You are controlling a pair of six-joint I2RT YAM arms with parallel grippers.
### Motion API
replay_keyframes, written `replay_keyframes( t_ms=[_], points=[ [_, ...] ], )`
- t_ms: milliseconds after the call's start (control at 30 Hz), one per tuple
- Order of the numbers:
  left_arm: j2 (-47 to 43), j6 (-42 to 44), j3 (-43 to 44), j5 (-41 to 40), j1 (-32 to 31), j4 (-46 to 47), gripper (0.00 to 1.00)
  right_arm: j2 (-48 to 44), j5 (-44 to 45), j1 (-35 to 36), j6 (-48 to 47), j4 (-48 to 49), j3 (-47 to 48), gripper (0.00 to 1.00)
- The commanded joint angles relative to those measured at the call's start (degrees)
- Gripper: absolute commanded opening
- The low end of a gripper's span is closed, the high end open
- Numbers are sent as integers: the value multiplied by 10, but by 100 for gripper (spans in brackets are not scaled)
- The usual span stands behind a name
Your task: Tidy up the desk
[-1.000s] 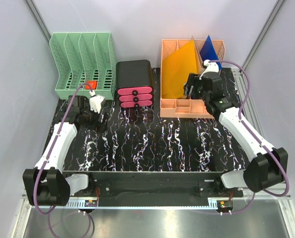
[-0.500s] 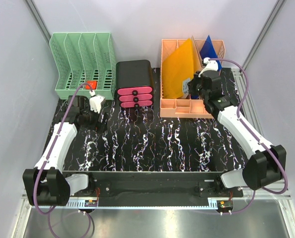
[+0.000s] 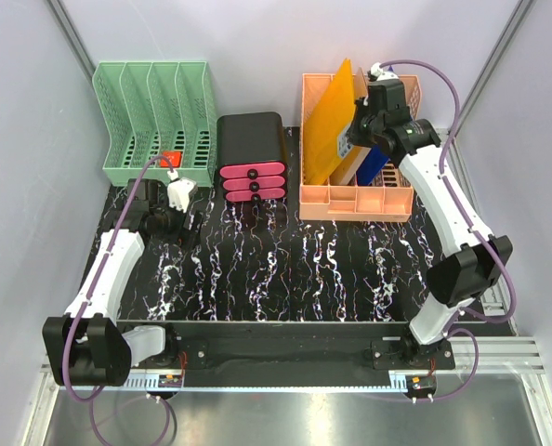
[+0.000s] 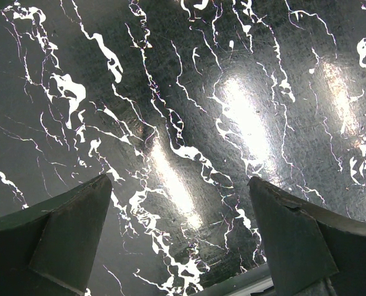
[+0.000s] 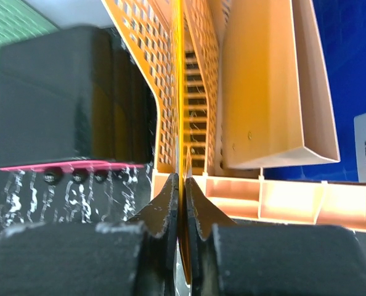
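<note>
The desk (image 3: 285, 265) is a black tabletop with white veining. At its back right stands a peach file rack (image 3: 360, 197). In it an orange folder (image 3: 327, 125) stands nearly upright, raised above the rack's walls. My right gripper (image 3: 358, 123) is shut on that folder's right edge. The right wrist view shows the orange folder (image 5: 179, 92) edge-on, pinched between the jaws of my right gripper (image 5: 183, 191). A blue folder (image 3: 374, 163) leans in the rack beside it. My left gripper (image 3: 162, 221) hangs open over the desk (image 4: 232, 92) at the left, and nothing lies between the fingers of the left gripper (image 4: 178, 182).
A green file rack (image 3: 151, 111) stands at the back left with a small red thing (image 3: 171, 159) at its foot. A black drawer unit (image 3: 253, 149) with pink drawer fronts sits between the two racks. The blue folder (image 5: 349, 61) carries a white label.
My right gripper has shut on the orange folder and lifted it up and back, so it stands steeper. The blue folder still leans in the rack. The left arm has not moved.
</note>
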Motion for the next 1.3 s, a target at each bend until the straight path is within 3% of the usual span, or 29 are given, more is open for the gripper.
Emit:
replay_keyframes(
  t_ms=[0,267,400,467,533,633,767,800,1033,1133,1233,1267],
  points=[
    [-16,11,1,2,3,11,99,4,-10,3,1,-38,19,0],
    [-9,4,5,10,3,11,99,50,0,18,-4,-102,107,0],
    [-11,2,7,13,4,11,99,126,4,35,0,-173,261,1],
    [-15,3,7,11,3,11,99,189,9,46,0,-228,331,6],
    [-18,4,6,7,3,11,99,245,17,53,-1,-258,425,23],
    [-21,8,3,1,4,8,99,282,17,55,0,-282,477,36],
    [-20,9,4,-1,3,8,99,266,39,61,-8,-261,423,50],
    [-19,8,4,1,3,8,99,249,47,62,-12,-256,410,67],
    [-11,0,12,12,3,7,99,148,138,69,-40,-191,309,100],
    [-13,1,14,12,3,6,99,76,188,73,-53,-144,248,100],
    [-13,1,15,13,3,5,99,-34,215,73,-58,-47,117,100],
    [-11,1,15,15,3,4,99,-96,220,73,-58,-19,34,100]
  ],
)
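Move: My right hand already holds the yellow folder by its label edge, its foot in the orange rack. The leftmost slot's middle lies about 4 cm ahead, 7 cm to the left and 21 cm below this hand. The beige file stands roughly 3 cm ahead, 2 cm right; the blue file 3 cm ahead, 7 cm right; the black drawer box 3 cm ahead, 24 cm left. From my left hand the slot is some 21 cm ahead and 32 cm right. With my right hand I dip a couple of centimetres, then swing the pinched folder about 6 cm left and a little forward, over towards the leftmost slot's outer side. I open my fingers wide, sinking about 5 cm as they let go, then draw away to the right and back, rising again, with the hand's left side rolled down some 15 degrees. ##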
